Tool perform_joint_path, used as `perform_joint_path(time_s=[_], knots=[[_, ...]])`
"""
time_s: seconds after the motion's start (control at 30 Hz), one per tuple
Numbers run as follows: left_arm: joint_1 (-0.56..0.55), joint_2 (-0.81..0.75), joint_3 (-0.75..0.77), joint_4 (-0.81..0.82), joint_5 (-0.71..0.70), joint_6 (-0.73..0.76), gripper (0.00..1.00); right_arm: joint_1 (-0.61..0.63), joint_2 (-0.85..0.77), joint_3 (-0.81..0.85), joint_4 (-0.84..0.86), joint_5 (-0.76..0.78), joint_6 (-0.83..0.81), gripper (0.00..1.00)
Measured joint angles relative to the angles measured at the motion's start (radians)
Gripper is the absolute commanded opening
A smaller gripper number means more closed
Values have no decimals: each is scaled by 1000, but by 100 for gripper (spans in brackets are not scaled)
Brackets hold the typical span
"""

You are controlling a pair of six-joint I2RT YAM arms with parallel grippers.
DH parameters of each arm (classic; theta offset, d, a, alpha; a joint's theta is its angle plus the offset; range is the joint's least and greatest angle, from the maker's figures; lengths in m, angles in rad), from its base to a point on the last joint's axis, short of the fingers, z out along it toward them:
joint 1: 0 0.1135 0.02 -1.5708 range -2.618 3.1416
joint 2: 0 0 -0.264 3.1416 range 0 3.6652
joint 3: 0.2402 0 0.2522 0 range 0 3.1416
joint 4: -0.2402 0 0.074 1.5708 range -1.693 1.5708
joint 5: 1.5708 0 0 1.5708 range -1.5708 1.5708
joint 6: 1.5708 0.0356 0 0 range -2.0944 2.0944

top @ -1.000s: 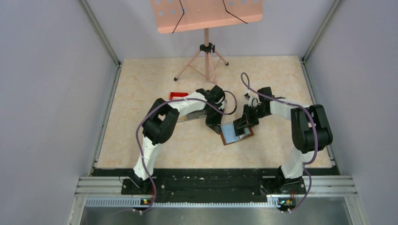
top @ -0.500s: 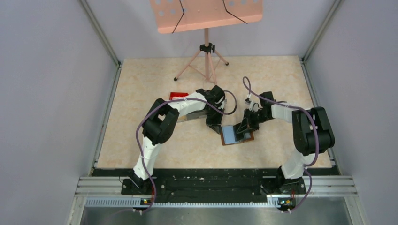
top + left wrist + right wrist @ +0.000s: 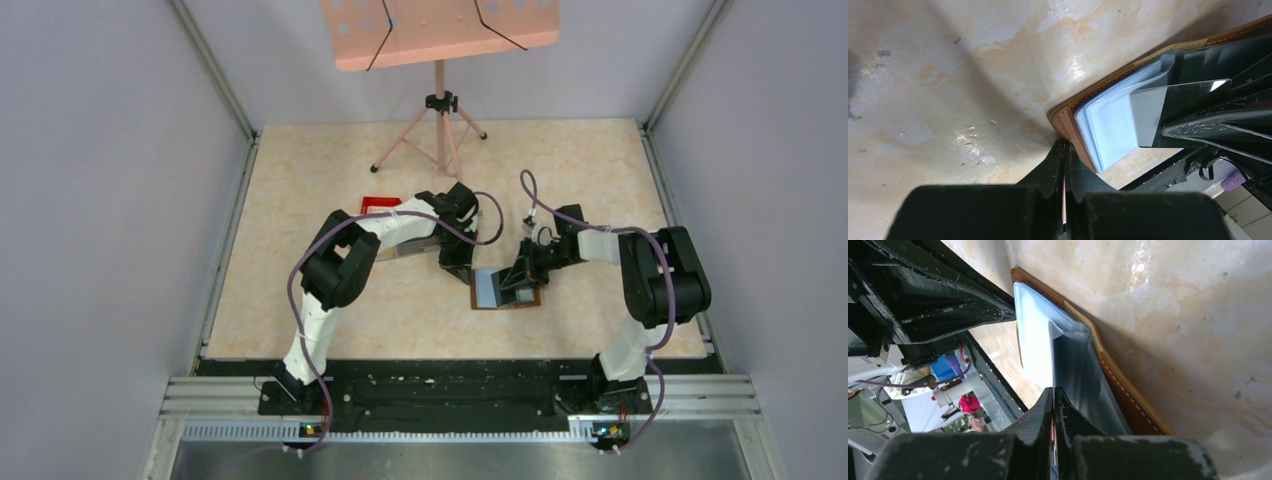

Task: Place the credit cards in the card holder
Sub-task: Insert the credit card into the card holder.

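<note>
The card holder (image 3: 506, 291) lies open on the table, a brown leather wallet with a clear plastic sleeve (image 3: 1113, 125) inside. In the left wrist view my left gripper (image 3: 1064, 144) is shut, its tips against the holder's brown corner (image 3: 1062, 119). From the right, my right gripper (image 3: 1054, 389) is shut on a dark credit card (image 3: 1188, 100). The card's leading end lies over the sleeve. In the right wrist view it shows only as a thin line between the fingers, beside the holder's stitched edge (image 3: 1128, 400). Other credit cards are out of view.
A small red tray (image 3: 380, 204) sits behind the left arm. A pink music stand (image 3: 440, 110) rises on its tripod at the back of the table. Metal rails border the table on the left and right, and the arm bases stand at the near edge.
My right gripper has moved a little toward the near edge with the card over the holder. The holder has turned a little, squarer to the table. The left arm has barely moved.
</note>
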Motion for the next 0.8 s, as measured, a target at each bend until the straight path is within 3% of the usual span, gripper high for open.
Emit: perform_joint_path(time_s=[0.17,0.47,0.67,0.8], knots=[[0,-2,-5,10,0,-8,0,0,5,0,31,-5,21,0],[0,-2,-5,14,0,-21,0,0,2,0,51,38,42,27],[0,-2,-5,17,2,-31,0,22,-60,39,-69,171,25,49],[0,-2,-3,15,5,-35,0,47,-82,85,-130,253,11,58]])
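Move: The right hand already has its shut fingers on the upright clear sleeve of the card holder, whose middle lies about 1 cm to its right, level in reach and some 2 cm below. The clear card box stands some 20 cm to its left and 12 cm farther out; the red tray is about 26 cm left and 19 cm farther out. From the left hand, shut at the holder's left edge, the holder's middle is about 7 cm right, 1 cm back and 1 cm lower. The right hand lets go of the sleeve of the card holder: its fingers spread to about half open, one on either side of the sleeve. It eases roughly 1 cm forward first, dips slightly, then shifts about 1.5 cm right and rises 1 cm, rolling some 15 degrees with its left side going down. The left hand all but stays put, shut, and its touch on the holder's left edge ends. ##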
